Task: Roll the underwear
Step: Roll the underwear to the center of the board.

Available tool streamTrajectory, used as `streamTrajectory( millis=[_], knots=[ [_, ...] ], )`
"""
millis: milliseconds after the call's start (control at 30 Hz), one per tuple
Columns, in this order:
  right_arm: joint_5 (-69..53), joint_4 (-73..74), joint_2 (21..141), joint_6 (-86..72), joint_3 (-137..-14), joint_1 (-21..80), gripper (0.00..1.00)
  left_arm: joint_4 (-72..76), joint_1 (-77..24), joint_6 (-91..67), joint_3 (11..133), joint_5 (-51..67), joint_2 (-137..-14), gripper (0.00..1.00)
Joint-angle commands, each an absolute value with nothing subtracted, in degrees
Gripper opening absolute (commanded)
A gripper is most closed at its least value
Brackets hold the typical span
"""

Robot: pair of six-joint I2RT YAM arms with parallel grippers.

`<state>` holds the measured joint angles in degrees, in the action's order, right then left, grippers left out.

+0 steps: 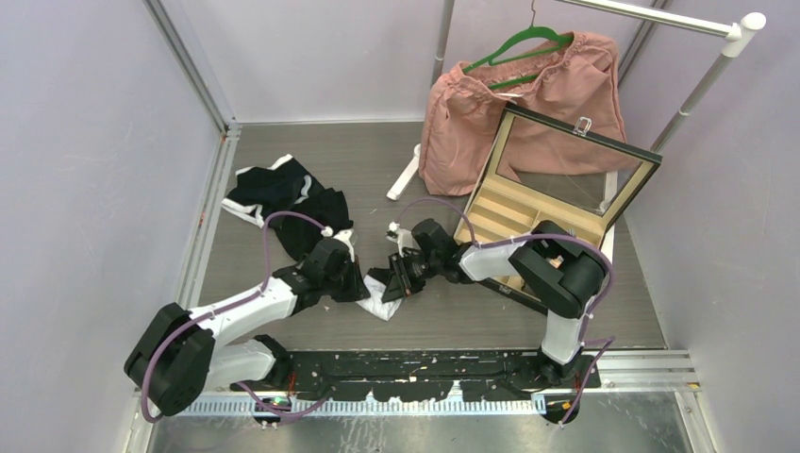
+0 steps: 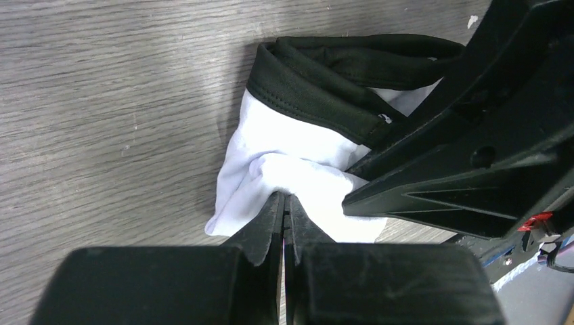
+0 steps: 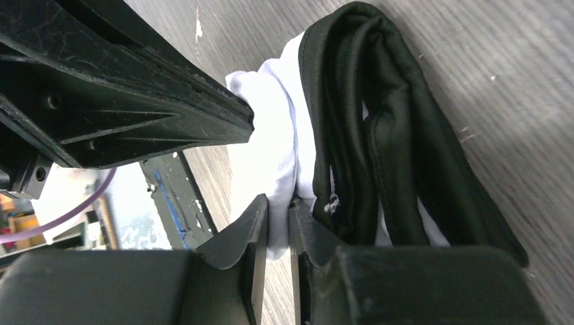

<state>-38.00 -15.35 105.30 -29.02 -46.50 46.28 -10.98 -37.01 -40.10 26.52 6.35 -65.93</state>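
The underwear [image 1: 380, 307], white with a black band, lies bunched on the wooden table between my two arms. In the left wrist view its white cloth [image 2: 284, 145] is pinched in my left gripper [image 2: 284, 198], whose jaws are pressed together on a fold. In the right wrist view the black band [image 3: 379, 135] is folded in layers, and my right gripper [image 3: 279, 204] has a narrow gap filled by a white fold. In the top view the left gripper [image 1: 363, 288] and right gripper [image 1: 394, 280] meet nose to nose over the cloth.
A black garment with white trim lies heaped at the back left. An open compartment case [image 1: 557, 203] stands by the right arm. Behind it a pink garment [image 1: 472, 113] hangs on a green hanger [image 1: 524, 40] from a white rack [image 1: 703, 85].
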Motion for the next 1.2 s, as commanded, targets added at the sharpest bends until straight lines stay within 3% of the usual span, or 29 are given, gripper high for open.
streamTrajectory(
  millis=[0,533,833,1067,1167],
  knots=[
    [-28.9,-5.6,102.5,-23.1,-47.0,46.0,0.24,-12.1,-36.7,-40.5,25.5,1.1,-67.7,0.01],
    [-19.8,7.8,97.9,-15.2,-49.7,47.5,0.30,-12.2,-36.8,-40.6,26.2,0.4,-70.3,0.01],
    [-4.5,11.3,86.3,-9.0,-50.7,52.3,0.40,-11.5,-36.8,-40.0,26.6,1.4,-71.5,0.01],
    [-0.3,4.1,79.7,-1.8,-46.9,56.8,0.46,-11.3,-36.7,-39.9,26.9,1.9,-71.8,0.01],
    [4.0,0.4,80.0,3.0,-46.2,61.6,0.53,-10.9,-36.7,-39.8,26.9,2.3,-72.1,0.01]
  ],
)
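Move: The underwear lies folded under both hands. Its middle is about 3 cm right of the closed left fingertips and 1 cm ahead, and about 2 cm ahead and 1 cm left of the right fingertips, which still have its white near edge between them, all just above the table. The dark clothes lie some 19 cm ahead and 15 cm left of the left hand; the wooden box's tray is centred roughly 29 cm right and 11 cm ahead of the right hand. The right hand lets go of the underwear's white edge, its fingers opening to about half as it draws low to the right and a little forward; it then lifts clear, ending about 7 cm up and 4 cm to the right, rolled some 40 degrees with its fingers tipped a little further down. The left hand keeps its shut fingertips on the white cloth throughout, creeping only about 1 cm forward and slightly right. ##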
